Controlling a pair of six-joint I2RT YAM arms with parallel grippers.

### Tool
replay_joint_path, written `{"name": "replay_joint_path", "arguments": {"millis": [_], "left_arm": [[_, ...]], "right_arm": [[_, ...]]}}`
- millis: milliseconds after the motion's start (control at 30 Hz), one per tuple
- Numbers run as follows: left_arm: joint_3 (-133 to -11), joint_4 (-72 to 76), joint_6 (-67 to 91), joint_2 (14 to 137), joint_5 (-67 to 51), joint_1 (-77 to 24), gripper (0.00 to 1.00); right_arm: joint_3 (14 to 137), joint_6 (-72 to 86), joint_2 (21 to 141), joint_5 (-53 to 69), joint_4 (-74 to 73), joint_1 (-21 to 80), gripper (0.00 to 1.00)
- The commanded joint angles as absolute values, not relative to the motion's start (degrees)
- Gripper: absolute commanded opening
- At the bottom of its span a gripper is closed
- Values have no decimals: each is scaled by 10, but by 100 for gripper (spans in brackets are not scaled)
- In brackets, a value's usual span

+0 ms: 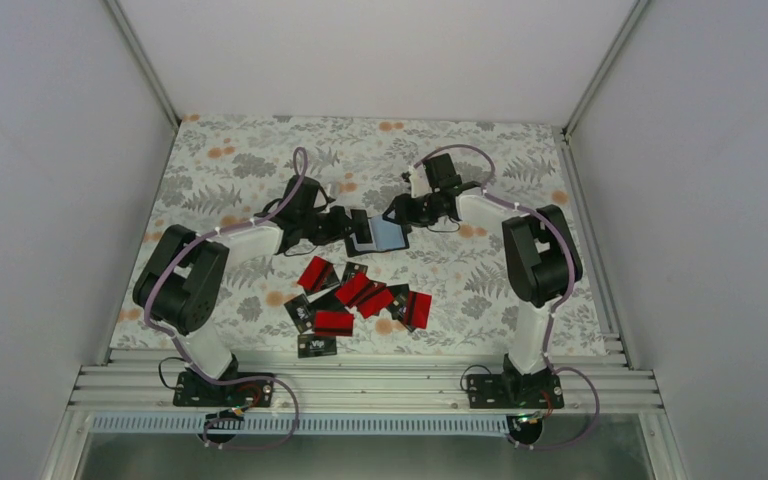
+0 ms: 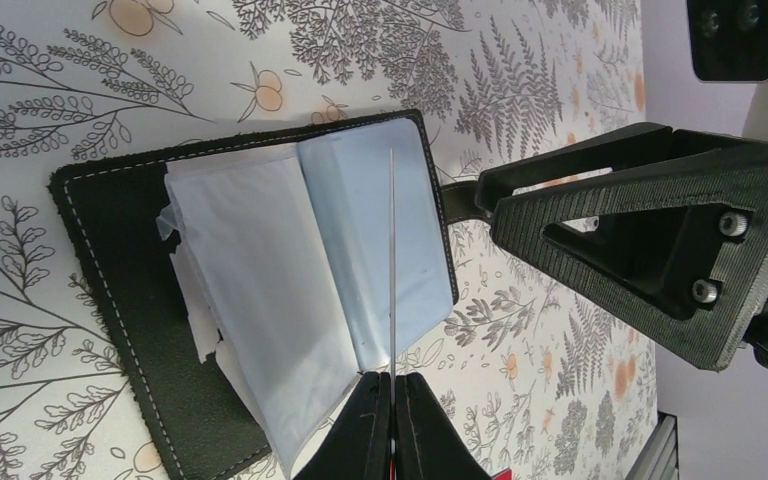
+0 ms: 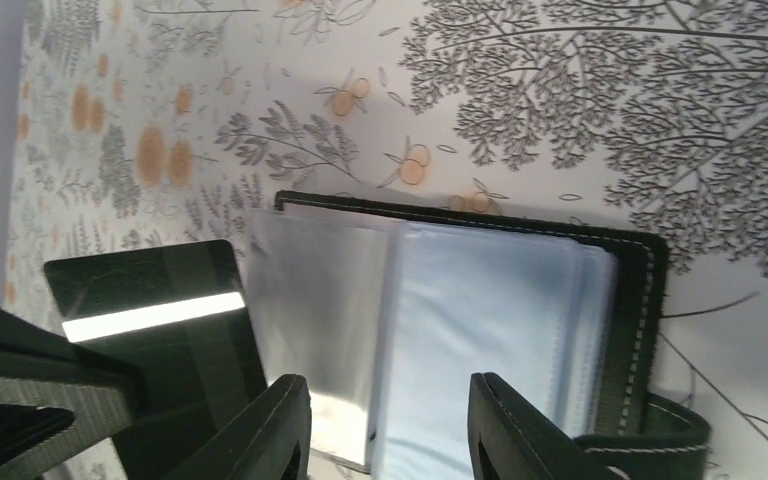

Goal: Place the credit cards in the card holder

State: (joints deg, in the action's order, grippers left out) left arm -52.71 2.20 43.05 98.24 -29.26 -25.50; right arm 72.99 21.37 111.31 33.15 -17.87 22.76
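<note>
The card holder [image 1: 388, 236] lies open mid-table, with its black cover [image 2: 110, 260] flat and its light blue-grey sleeves [image 2: 360, 240] fanned up. My left gripper [image 2: 392, 378] is shut on a thin black credit card [image 2: 392, 260], which stands edge-on over the sleeves. From the right wrist that card [image 3: 150, 310] shows its face with a bright stripe, just left of the holder [image 3: 490, 320]. My right gripper [image 3: 390, 420] is open, its fingers near the holder's right edge, by the strap. Several red and black credit cards [image 1: 355, 295] lie loose on the cloth in front of the holder.
The floral cloth [image 1: 240, 170] covers the table. White walls close in on both sides and at the back. An aluminium rail [image 1: 360, 385] runs along the near edge by the arm bases. The holder's closing strap [image 3: 650, 430] sticks out beside my right finger.
</note>
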Motion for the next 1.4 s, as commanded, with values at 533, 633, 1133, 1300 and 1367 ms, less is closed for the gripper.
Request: {"name": "replay_joint_path", "arguments": {"millis": [533,633,1133,1300,1367], "left_arm": [[-514,20,428,974,-273,-253,2],[-514,21,428,976,-274,-253,2],[-528,22,424,993,-278,-253,2],[-537,28,425,1008,-286,-253,2],[-542,31,427,1014,-292,-253,3]], "right_arm": [[728,171,1099,209,-229,229,40],[725,169,1106,208,-228,227,39],[701,157,1134,188,-221,225,15],[687,155,1136,191,-216,225,9],[678,157,1136,194,-211,225,8]]}}
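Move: From the right hand, the card holder's right edge with its strap lies about 5 cm to the right, 1 cm back and 6 cm below; the open holder's middle is roughly 3 cm left, 2 cm back and 6 cm down. The left hand holds a black card over the holder; the white sleeve is some 4 cm to that hand's right, 2 cm back and 6 cm below, and a loose black card lies level sideways and about 11 cm back. The right hand sinks about 5 cm and goes some 4 cm to its right, leaving the space above the blue pages for the holder's right edge by the strap, while its fingers tip about 15 degrees steeper towards the table and then, late on, close from under half open to nearly shut at that edge. The left hand keeps its pinch on the black card above the white sleeve and eases down by a centimetre or two with hardly any turn. ##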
